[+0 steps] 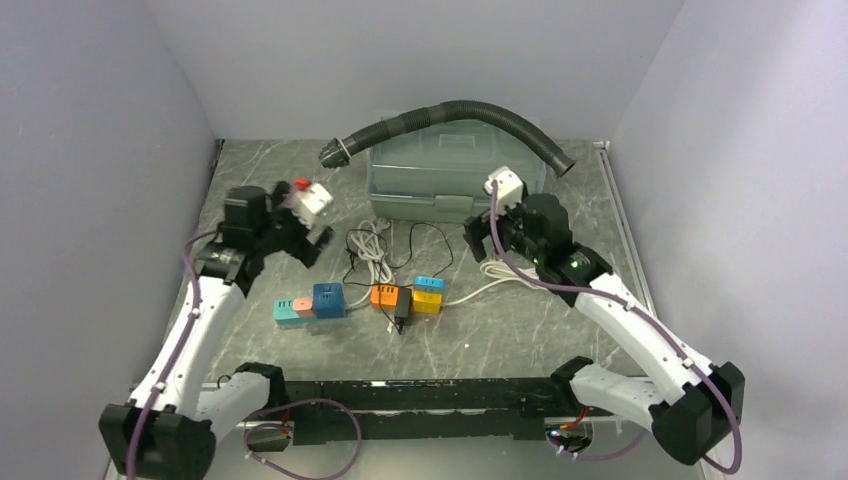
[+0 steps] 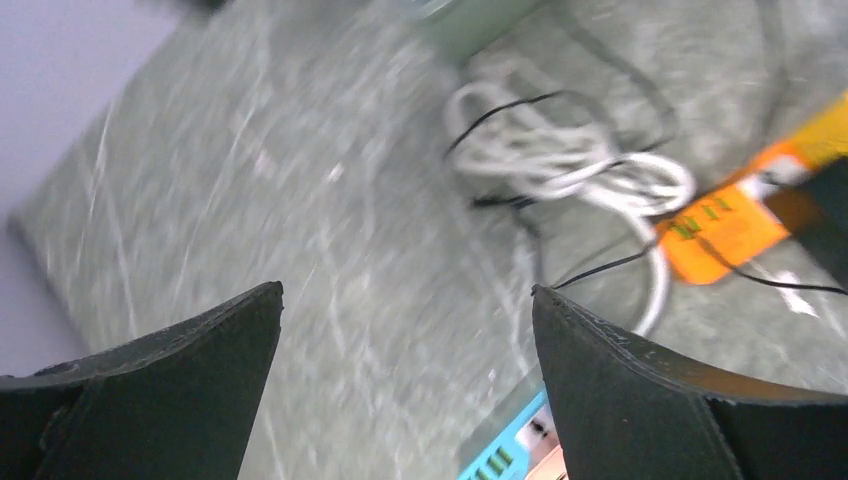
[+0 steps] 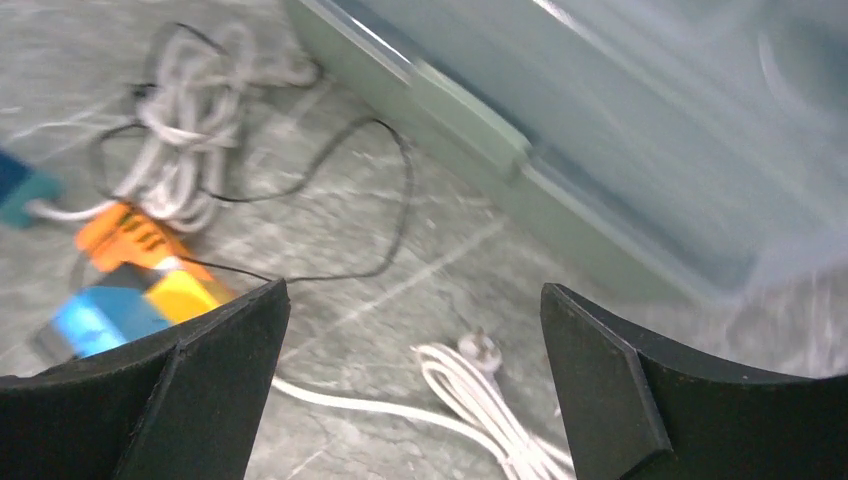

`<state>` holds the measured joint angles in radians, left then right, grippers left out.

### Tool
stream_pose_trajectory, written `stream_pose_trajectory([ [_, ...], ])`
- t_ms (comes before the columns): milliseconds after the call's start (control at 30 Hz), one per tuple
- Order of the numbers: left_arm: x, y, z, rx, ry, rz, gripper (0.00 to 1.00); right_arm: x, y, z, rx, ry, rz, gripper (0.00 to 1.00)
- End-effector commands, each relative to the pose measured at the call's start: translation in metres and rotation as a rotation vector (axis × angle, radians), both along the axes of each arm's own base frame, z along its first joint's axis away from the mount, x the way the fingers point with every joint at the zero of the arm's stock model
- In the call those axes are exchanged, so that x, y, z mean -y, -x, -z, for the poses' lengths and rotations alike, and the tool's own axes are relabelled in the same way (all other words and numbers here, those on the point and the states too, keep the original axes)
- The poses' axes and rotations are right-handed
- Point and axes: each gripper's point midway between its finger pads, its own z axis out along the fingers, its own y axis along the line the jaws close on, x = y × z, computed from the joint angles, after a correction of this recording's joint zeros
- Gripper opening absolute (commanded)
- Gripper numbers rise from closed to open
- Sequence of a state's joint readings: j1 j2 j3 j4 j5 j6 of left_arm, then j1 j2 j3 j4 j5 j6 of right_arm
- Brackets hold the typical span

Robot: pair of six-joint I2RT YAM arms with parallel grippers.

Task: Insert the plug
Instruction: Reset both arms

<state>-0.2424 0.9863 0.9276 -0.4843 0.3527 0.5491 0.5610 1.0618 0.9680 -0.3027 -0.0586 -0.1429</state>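
Note:
A black plug with a thin black cord stands against the orange, yellow and blue socket block mid-table; I cannot tell how deep it sits. The left wrist view shows that block's orange part. My left gripper hangs open above the table, left of the block, and the left wrist view shows the left gripper with nothing between its fingers. My right gripper is open too, off to the block's right. In the right wrist view a white plug lies on its coiled cord below the empty right gripper.
A teal, pink and blue socket block lies left of centre. A bundled white cable sits behind the blocks. A translucent lidded box stands at the back, with a black ribbed hose arched over it. Grey walls close in on three sides.

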Motion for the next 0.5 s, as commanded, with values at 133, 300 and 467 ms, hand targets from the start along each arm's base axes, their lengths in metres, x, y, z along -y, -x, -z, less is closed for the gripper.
stream_pose_trajectory([
  [133, -0.121, -0.01, 0.033, -0.26, 0.22, -0.491, 1.0, 0.116, -0.037, 0.03, 0.215, -0.222, 0.679, 1.0],
  [300, -0.171, -0.037, 0.072, -0.335, 0.384, -0.633, 1.0, 0.193, -0.032, 0.084, 0.33, -0.175, 0.997, 1.0],
  [467, -0.183, -0.051, 0.124, -0.413, 0.55, -0.704, 1.0, 0.226, -0.041, 0.107, 0.289, -0.191, 1.108, 1.0],
])
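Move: The black plug sits in the orange strip, about 13 cm back, 15 cm right and 15 cm below the left hand, and roughly 10 cm back, 11 cm left and 16 cm below the right. The blue cube on the teal strip is some 12 cm back from the left hand, nearly level sideways. From the right hand, the yellow cube is about 11 cm back and 8 cm left, the coiled white cord some 7 cm back and 7 cm right, both on the table. The black plug stays behind, already released, as both empty hands swing outward away from it. The left hand sweeps about 19 cm left, sinking faster towards the end, while it turns counter-clockwise and tips downward. The right hand goes some 20 cm right and well down, turning clockwise; all fingers stay wide open and touch nothing. ##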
